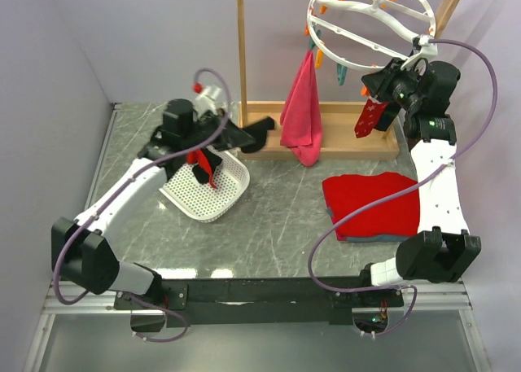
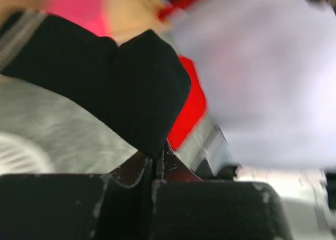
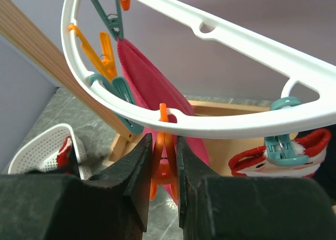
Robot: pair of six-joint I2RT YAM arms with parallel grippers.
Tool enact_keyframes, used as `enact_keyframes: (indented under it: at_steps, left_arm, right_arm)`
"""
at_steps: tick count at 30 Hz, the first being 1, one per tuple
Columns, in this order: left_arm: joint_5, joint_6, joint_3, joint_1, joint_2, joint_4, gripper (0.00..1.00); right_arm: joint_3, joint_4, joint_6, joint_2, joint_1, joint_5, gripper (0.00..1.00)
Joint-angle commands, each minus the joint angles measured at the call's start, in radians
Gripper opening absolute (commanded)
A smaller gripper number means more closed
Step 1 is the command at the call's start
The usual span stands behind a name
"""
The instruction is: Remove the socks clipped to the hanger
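The white ring hanger point(image 1: 370, 22) hangs from the wooden rack at the back right. A red sock with white trim point(image 1: 366, 118) hangs from it on a teal clip point(image 3: 278, 148); it also shows in the right wrist view point(image 3: 299, 161). My right gripper point(image 1: 376, 83) is up under the ring point(image 3: 210, 122), its jaws point(image 3: 164, 140) pressed on an empty orange clip point(image 3: 160, 179). My left gripper point(image 1: 254, 134) is shut on a black sock point(image 2: 115, 77), held above the table beside the white basket point(image 1: 232, 189). A red and black sock point(image 1: 201, 165) lies in the basket.
A pink towel point(image 1: 301, 111) hangs from the hanger near the wooden rack's upright post point(image 1: 242, 46). A folded red cloth point(image 1: 370, 205) lies on the table by the right arm. More orange and teal clips point(image 3: 107, 56) dangle from the ring.
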Motion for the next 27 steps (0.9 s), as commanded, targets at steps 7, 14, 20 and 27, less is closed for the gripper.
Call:
enact_keyframes:
  at_steps: [7,14,20,27]
  left_arm:
    - [-0.063,0.001,0.182,0.334,0.01,-0.246,0.04]
    - [-0.032,0.061,0.344,0.519,0.148,-0.353,0.03]
    - [0.032,0.084,0.476,0.618,0.294,-0.41,0.01]
    - [0.202,-0.034,0.365,0.61,0.335,-0.201,0.03]
  right_arm:
    - [0.031,-0.003,0.021,-0.014,0.009,-0.013,0.01]
    - [0.037,0.005,0.034,-0.01,0.006,-0.042,0.01]
    - [0.017,0.022,0.04,-0.028,0.006,-0.04,0.01]
    - [0.014,0.03,0.05,-0.022,0.006,-0.054,0.01]
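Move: The black sock hangs from the left fingers; the basket's middle lies about 19 cm to their left, 10 cm ahead and some 28 cm below. The red sock inside is roughly 14 cm ahead and 14 cm left of this hand. The pink cloth hangs about 18 cm ahead, 17 cm right and 10 cm lower. From the right hand, the basket is about 55 cm left, 2 cm back and 38 cm down. Sweeping left and forward in one quick arc, some 25 cm left and 17 cm ahead, the left hand carries the pinched black sock away from the pink cloth, across above the basket to its far-left end. The wrist turns about 30 degrees counter-clockwise and tips down around 15, the hand sinking about 5 cm near the end with the fingers still shut. ##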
